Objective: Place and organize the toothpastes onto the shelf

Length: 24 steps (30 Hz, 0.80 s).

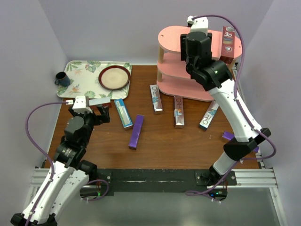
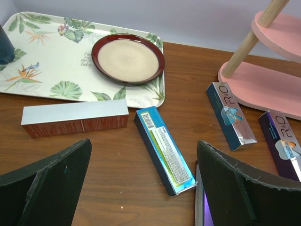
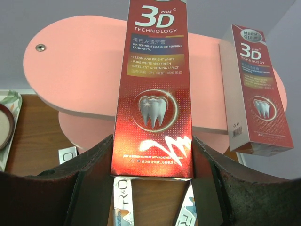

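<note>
My right gripper (image 3: 153,141) is shut on a red "3D" carton (image 3: 155,89) and holds it flat over the pink shelf's top board (image 3: 75,70). A second red carton (image 3: 254,89) lies flat on that board (image 1: 229,44). In the top view the right gripper (image 1: 196,44) hides the held carton. My left gripper (image 2: 143,146) is open and empty, pointing toward a teal-blue carton (image 2: 164,149). A silver and red carton (image 2: 75,117) lies to its left. A purple carton (image 1: 136,132) and silver cartons (image 1: 156,99) (image 1: 178,111) (image 1: 208,115) lie on the table.
A floral tray (image 1: 77,77) at the back left holds a brown plate (image 1: 114,77) and a dark cup (image 1: 61,78). Another purple carton (image 1: 228,135) shows partly behind the right arm. The shelf (image 1: 188,87) stands at the back right near the wall.
</note>
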Tool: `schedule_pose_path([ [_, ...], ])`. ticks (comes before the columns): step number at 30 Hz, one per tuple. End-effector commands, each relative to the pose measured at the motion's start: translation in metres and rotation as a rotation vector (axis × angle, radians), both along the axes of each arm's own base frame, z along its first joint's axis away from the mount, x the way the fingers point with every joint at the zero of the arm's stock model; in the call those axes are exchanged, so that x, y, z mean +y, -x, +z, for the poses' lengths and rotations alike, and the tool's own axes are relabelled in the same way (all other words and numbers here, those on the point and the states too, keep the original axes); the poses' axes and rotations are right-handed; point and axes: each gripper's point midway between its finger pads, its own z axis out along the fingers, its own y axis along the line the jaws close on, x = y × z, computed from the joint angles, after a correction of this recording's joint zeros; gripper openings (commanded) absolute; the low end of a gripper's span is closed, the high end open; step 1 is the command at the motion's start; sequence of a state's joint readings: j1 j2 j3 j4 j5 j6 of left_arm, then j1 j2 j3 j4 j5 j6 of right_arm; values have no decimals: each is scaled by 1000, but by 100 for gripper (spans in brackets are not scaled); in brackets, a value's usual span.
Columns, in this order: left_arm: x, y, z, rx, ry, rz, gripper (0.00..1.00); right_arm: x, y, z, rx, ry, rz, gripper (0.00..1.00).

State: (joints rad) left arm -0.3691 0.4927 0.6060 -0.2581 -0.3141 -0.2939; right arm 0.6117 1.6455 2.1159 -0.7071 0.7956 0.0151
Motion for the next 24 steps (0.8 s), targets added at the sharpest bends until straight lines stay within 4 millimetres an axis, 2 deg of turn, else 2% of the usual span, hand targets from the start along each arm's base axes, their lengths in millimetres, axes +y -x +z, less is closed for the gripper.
schedule_pose_path([
  [1, -1, -1, 5, -9, -10, -8, 99, -6, 0, 10, -9, -91, -10, 14],
  [7, -3, -2, 3, -2, -13, -16, 99, -14, -10, -10, 37, -119, -28, 14],
  [18, -5, -4, 0, 11, -19, -29, 99, -20, -26, -20, 48, -155, -42, 17],
  [24, -6, -4, -2, 17, -22, -34, 98, -22, -30, -34, 78, -159, -55, 22],
])
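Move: The free part of the shelf's top board, meant for the red 3D toothpaste still held in the right hand, lies about 14 cm ahead, 4 cm right and 9 cm below that hand. The board's front edge is roughly 9 cm ahead, level sideways and 10 cm down. The other 3D box on top sits some 10 cm ahead, 15 cm right and 8 cm lower. From the left hand, the free part is roughly 28 cm ahead, 46 cm right and 10 cm up. The held red 3D box is brought down towards the top board by the right arm, about 4 cm, while easing some 3 cm forward and 2 cm right towards the box already up there. Most of the drop comes early, then the hand slows almost to a stop; the wrist tips the box's far end down a little and rolls its left side up slightly, the fingers keeping their pinch on its near end. ##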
